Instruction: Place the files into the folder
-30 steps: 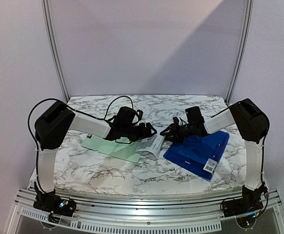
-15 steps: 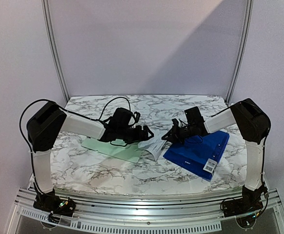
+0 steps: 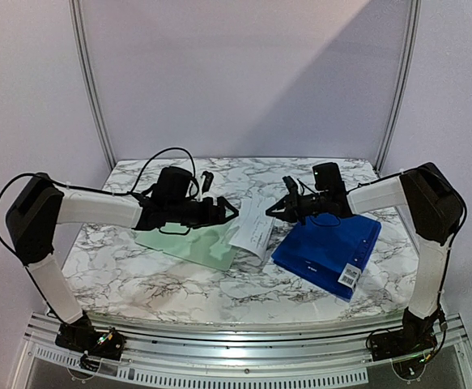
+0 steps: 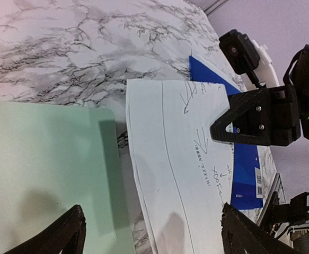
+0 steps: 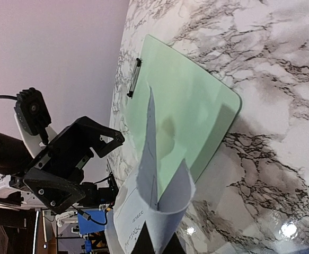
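Note:
The files, white paper (image 3: 252,231) with handwritten marks, lie between a pale green board and the folder (image 3: 329,250), a glossy blue rectangle with a barcode sticker. My right gripper (image 3: 274,213) is shut on the paper's far-right edge. In the right wrist view the paper (image 5: 154,211) curls up out of the pinched fingertips of the gripper (image 5: 157,246). My left gripper (image 3: 224,209) hangs open just left of the paper. Its wrist view shows the gripper (image 4: 151,211) above the paper (image 4: 181,159) and the board's edge, nothing held. The folder (image 4: 245,174) peeks out behind.
The pale green board (image 3: 189,243) lies flat at centre left on the marble table (image 3: 179,284); its metal clip (image 5: 134,78) is at the left end. The table's near edge meets a metal rail (image 3: 244,369). The folder lies near the right edge.
My right gripper has shut on the paper's edge and raised it a little toward the back. The left gripper has pulled back to the left, off the paper, and opened slightly wider.

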Motion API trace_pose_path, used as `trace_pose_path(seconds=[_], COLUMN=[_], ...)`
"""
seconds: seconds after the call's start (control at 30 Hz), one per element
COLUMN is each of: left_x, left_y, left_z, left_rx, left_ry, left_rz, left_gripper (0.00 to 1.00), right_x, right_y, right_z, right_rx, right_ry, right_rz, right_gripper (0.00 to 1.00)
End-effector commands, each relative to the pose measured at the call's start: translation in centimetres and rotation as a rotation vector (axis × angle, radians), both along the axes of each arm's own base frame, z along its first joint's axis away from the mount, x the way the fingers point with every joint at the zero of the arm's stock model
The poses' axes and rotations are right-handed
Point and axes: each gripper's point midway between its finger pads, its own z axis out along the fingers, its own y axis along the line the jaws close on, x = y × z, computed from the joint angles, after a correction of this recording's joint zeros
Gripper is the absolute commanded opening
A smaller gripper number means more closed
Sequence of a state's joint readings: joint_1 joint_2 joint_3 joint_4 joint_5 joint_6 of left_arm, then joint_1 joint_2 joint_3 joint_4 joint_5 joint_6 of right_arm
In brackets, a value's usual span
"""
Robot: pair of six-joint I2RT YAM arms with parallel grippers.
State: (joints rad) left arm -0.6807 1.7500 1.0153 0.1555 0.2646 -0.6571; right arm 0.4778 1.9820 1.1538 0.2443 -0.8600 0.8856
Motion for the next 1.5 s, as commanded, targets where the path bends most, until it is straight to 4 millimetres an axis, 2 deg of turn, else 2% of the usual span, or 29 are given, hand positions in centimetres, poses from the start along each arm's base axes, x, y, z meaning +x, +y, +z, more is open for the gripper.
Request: trace_pose_path(seconds=[0.0,0.13,0.27,0.43,0.5,0.6,0.67,0.73,0.83,0.87,0.9,1.03,1.1,1.33,1.47], left_x=[-0.7,-1.2,-1.1,-1.8,-2.2,-2.5,-2.5,-2.5,-2.6,-2.6,-2.6,-3.0,-3.3,-4.9,-5.8], left_y=[0.9,0.0,-0.4,-1.8,-2.2,-2.7,-2.7,-2.8,-2.8,-2.8,-2.8,-2.6,-2.4,-1.8,-1.3], left_z=[0.7,1.9,2.0,3.3,4.2,5.3,5.3,5.4,5.8,6.1,6.4,9.0,10.6,15.4,17.7], left_rx=[-0.017,-0.094,-0.125,-0.231,-0.278,-0.331,-0.334,-0.334,-0.341,-0.347,-0.353,-0.389,-0.398,-0.456,-0.488], left_ry=[0.001,-0.005,0.004,0.02,0.018,0.008,0.013,0.009,0.002,-0.003,-0.009,-0.048,-0.069,-0.13,-0.165], left_rz=[-0.038,-0.089,-0.102,-0.167,-0.192,-0.222,-0.223,-0.224,-0.224,-0.223,-0.224,-0.237,-0.242,-0.284,-0.3], left_gripper=[0.88,0.85,0.84,0.74,0.66,0.47,0.26,0.01,0.0,0.0,0.0,0.0,0.0,0.0,0.0], right_x=[-1.0,-1.8,-2.7,-3.3,-3.4,-3.5,-3.5,-3.6,-3.7,-3.8,-3.9,-4.1,-4.3,-5.6,-6.6], right_y=[0.5,0.9,1.3,1.7,1.8,2.0,2.0,2.1,2.1,2.0,2.0,1.5,1.1,0.9,0.9], right_z=[4.0,5.4,6.9,7.9,8.1,8.2,8.3,8.3,8.5,8.5,8.6,8.4,8.0,10.2,12.6], right_rx=[0.065,0.084,0.11,0.124,0.126,0.13,0.131,0.132,0.135,0.134,0.135,0.108,0.085,0.173,0.276], right_ry=[-0.13,-0.177,-0.229,-0.272,-0.28,-0.286,-0.289,-0.29,-0.295,-0.297,-0.303,-0.332,-0.355,-0.45,-0.506], right_rz=[0.075,0.113,0.153,0.174,0.176,0.179,0.181,0.183,0.183,0.183,0.185,0.173,0.161,0.19,0.214], right_gripper=[0.02,0.02,0.02,0.02,0.02,0.03,0.03,0.03,0.04,0.07,0.15,0.76,0.97,0.99,0.99])
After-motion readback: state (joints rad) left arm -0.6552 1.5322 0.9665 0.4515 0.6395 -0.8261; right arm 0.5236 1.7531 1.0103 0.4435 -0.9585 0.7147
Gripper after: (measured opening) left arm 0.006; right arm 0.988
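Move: The files, white sheets pinched by the right fingers, hang with their middle about 4 cm right of the open left hand, 4 cm back and 4 cm below; from the right hand that middle is some 3 cm left, 4 cm back and 4 cm below. On the table about 9 cm below the left hand, the green clipboard lies 10 cm left and 5 cm back, and the blue folder 21 cm right and 9 cm back. The files pass from the right hand to the left: both hands rise and draw slightly back, the left tilting its fingers up towards level and shutting them on the sheets' left-hand side. The right fingers then open wide and let go, that hand drawing slightly back with a roll, while the left keeps its pinch and lifts on, about 15 cm up in all and 5 cm back. ##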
